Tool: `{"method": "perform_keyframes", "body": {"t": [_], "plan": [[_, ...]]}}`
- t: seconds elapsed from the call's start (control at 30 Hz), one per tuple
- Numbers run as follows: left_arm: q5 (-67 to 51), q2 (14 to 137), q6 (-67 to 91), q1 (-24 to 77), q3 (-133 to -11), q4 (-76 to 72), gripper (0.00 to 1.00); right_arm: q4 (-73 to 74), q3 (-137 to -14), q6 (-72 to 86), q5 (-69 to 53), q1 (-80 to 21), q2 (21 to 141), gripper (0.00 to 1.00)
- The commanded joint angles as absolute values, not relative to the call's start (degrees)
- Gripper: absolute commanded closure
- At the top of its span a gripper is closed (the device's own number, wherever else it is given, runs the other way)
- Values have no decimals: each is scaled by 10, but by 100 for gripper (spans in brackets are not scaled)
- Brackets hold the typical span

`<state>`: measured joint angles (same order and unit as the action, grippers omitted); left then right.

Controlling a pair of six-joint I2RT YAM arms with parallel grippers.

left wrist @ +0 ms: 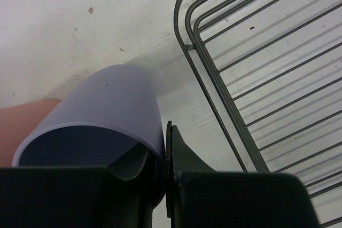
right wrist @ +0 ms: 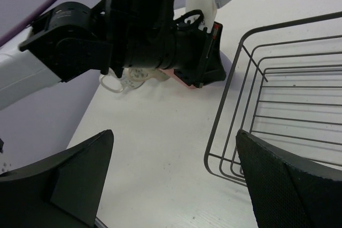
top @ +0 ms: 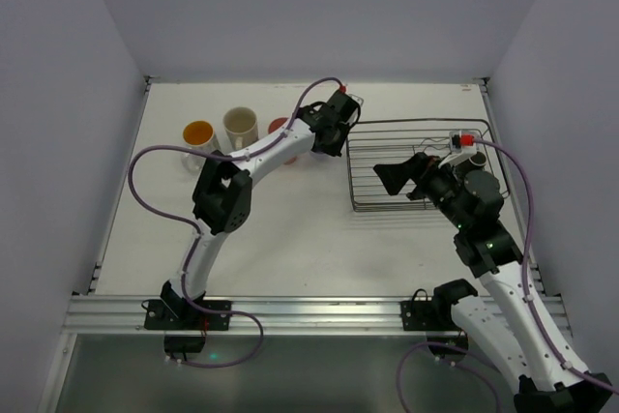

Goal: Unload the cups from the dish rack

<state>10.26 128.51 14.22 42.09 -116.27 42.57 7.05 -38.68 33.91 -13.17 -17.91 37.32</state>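
Note:
In the left wrist view my left gripper (left wrist: 163, 145) is shut on the rim of a lavender cup (left wrist: 112, 105), one finger inside it and one outside. The cup hangs over the table just left of the dish rack (left wrist: 214, 70). A salmon-red cup (left wrist: 24, 126) shows beside it. In the top view the left gripper (top: 327, 132) hides the lavender cup. An orange-inside cup (top: 198, 134), a cream mug (top: 241, 126) and the salmon-red cup (top: 278, 127) stand in a row left of the rack (top: 350, 173). My right gripper (top: 401, 178) stands open over the rack's near left corner, empty.
The right wrist view has the left arm's wrist (right wrist: 144, 30) ahead, the mug's handle (right wrist: 118, 83) under it and the rack's corner (right wrist: 231, 86) to the right. Pale lavender walls enclose the table on three sides. A metal rail (top: 309, 314) runs along the near edge.

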Motion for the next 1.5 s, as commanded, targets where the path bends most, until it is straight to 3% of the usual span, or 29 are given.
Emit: {"method": "perform_keyframes", "body": {"t": [0.0, 0.27, 0.4, 0.77, 1.27, 1.47], "plan": [[89, 1297, 130, 422, -1192, 446, 93, 81, -411, 327, -143, -179, 359, 1], [88, 1310, 129, 415, -1190, 443, 84, 81, -409, 322, -139, -179, 361, 1], [96, 1304, 131, 412, -1189, 439, 64, 81, -410, 322, -133, -179, 364, 1], [112, 1274, 131, 411, -1192, 436, 39, 130, -436, 299, -86, -179, 357, 1], [122, 1177, 127, 412, -1183, 411, 20, 192, -469, 294, -31, -179, 352, 15], [27, 1060, 131, 420, -1110, 350, 19, 206, -461, 292, 57, -178, 369, 37]]}}
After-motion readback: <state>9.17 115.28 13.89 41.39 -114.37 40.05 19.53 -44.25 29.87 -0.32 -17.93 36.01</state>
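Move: The left hand still pinches the lilac cup's wall; the cup's standing spot is about 2 cm ahead, 3 cm left and 10 cm below. The pink cup stands roughly 1 cm ahead and 12 cm left of the hand, the rack's far-left corner some 7 cm ahead and 4 cm right. From the right hand, the dark cup lies about 17 cm ahead and 22 cm right; the lilac cup's spot, about 18 cm ahead and 11 cm left. The left hand lowers the lilac cup the last 2 cm onto the table between the pink cup and the rack, spreads its fingers from nearly shut to mostly open so they let go of the wall, then rises straight up about 13 cm, tilting back some 15 degrees. The empty right hand, hardly shifting at first, then drifts about 4 cm right over the rack towards the dark cup's side, turning roughly 10 degrees clockwise while its wide-open fingers close by about a third. ##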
